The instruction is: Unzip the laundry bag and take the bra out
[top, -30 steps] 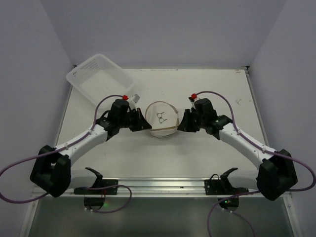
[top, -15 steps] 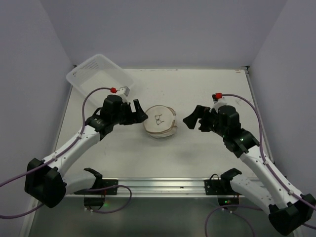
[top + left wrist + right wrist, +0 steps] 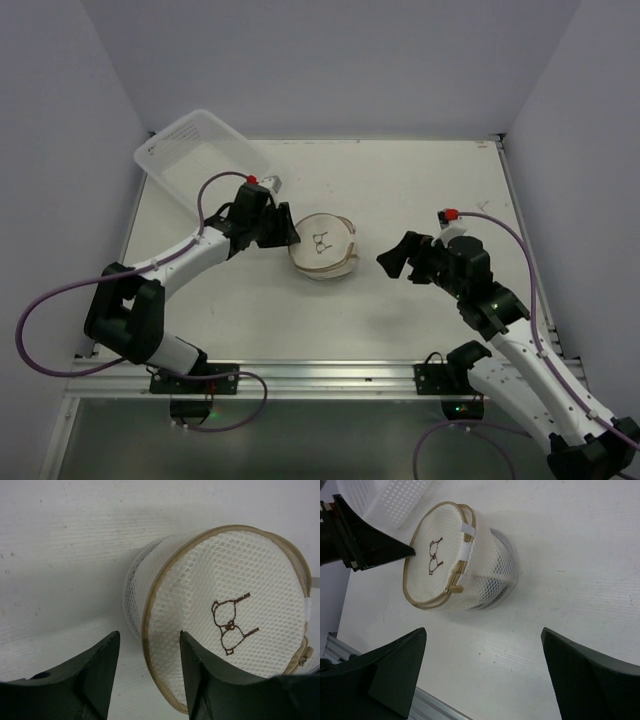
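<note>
The laundry bag, a round cream mesh drum with a tan zip rim and a bra pictogram on its flat face, lies mid-table. Its zip pull hangs at the rim, beside a white tab. My left gripper is open at the bag's left edge. In the left wrist view the tan rim runs between its fingers, and whether they touch it does not show. My right gripper is wide open and empty, well clear to the right of the bag. The bra is hidden.
A clear rectangular plastic tub sits tilted at the back left corner, just behind the left arm. A metal rail runs along the near table edge. Walls close in the table on the left, back and right.
Both grippers, shut at the bag's sides a second ago, have opened. The right arm has pulled back to the right. The left gripper backed off, then returned to the bag's left rim.
</note>
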`<state>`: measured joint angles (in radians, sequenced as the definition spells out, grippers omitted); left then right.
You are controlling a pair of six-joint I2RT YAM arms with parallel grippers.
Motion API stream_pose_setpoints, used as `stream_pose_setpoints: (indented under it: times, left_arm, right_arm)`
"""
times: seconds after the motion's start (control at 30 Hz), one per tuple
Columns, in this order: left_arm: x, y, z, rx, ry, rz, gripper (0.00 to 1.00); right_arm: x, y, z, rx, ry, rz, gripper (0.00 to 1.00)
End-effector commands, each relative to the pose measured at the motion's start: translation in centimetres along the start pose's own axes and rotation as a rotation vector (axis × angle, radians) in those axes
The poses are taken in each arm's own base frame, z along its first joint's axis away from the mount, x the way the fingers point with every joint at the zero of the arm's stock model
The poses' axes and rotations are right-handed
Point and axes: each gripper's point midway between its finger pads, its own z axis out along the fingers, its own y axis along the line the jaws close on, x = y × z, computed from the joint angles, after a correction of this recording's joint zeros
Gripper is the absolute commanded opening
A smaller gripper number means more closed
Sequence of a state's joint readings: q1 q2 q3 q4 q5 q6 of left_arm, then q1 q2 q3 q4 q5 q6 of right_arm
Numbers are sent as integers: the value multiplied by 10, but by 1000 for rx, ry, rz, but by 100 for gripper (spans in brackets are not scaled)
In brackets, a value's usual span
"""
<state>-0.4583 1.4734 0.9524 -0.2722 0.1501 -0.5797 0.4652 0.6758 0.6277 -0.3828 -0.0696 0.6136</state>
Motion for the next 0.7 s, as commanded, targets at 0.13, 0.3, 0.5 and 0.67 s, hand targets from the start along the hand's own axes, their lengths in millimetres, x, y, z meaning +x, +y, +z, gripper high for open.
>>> stream_pose_setpoints:
  times: [0.13, 0.3, 0.5, 0.67]
  left_arm:
    - [-16, -15, 4, 78, -37, 41, 30]
    - [-15, -17, 4, 89, -32, 40, 7]
    - [-33, -26, -11, 93, -72, 61, 0]
    - [-64, -48, -39, 136, -161, 98, 0]
  right_arm:
    - [-5, 4, -2, -24, -43, 16, 99]
    - [-7, 5, 0, -27, -48, 17, 99]
    - [-9, 6, 2, -25, -44, 15, 99]
    - [-11, 6, -1, -23, -53, 14, 99]
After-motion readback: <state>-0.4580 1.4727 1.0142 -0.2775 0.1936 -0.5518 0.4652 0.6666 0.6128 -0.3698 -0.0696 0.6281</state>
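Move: My left hand, half open, straddles the left edge of the laundry bag's lid: the tan rim lies about 1 cm right and 1 cm below, level fore and aft. The glasses-like emblem sits about 6 cm to the right, roughly level ahead and 2 cm down; the zip pull is some 11 cm right, 4 cm back and 2 cm lower. My right hand has the lid edge about 20 cm left, 8 ahead and 9 below. My left hand settles half a centimetre down, easing slightly right, while its fingers shut fully and pinch the tan rim at the lid's left edge. Then I raise the rim, climbing some 2.5 cm from the grasp height with about 1 cm forward, away from the bag's body, the wrist barely turning. ##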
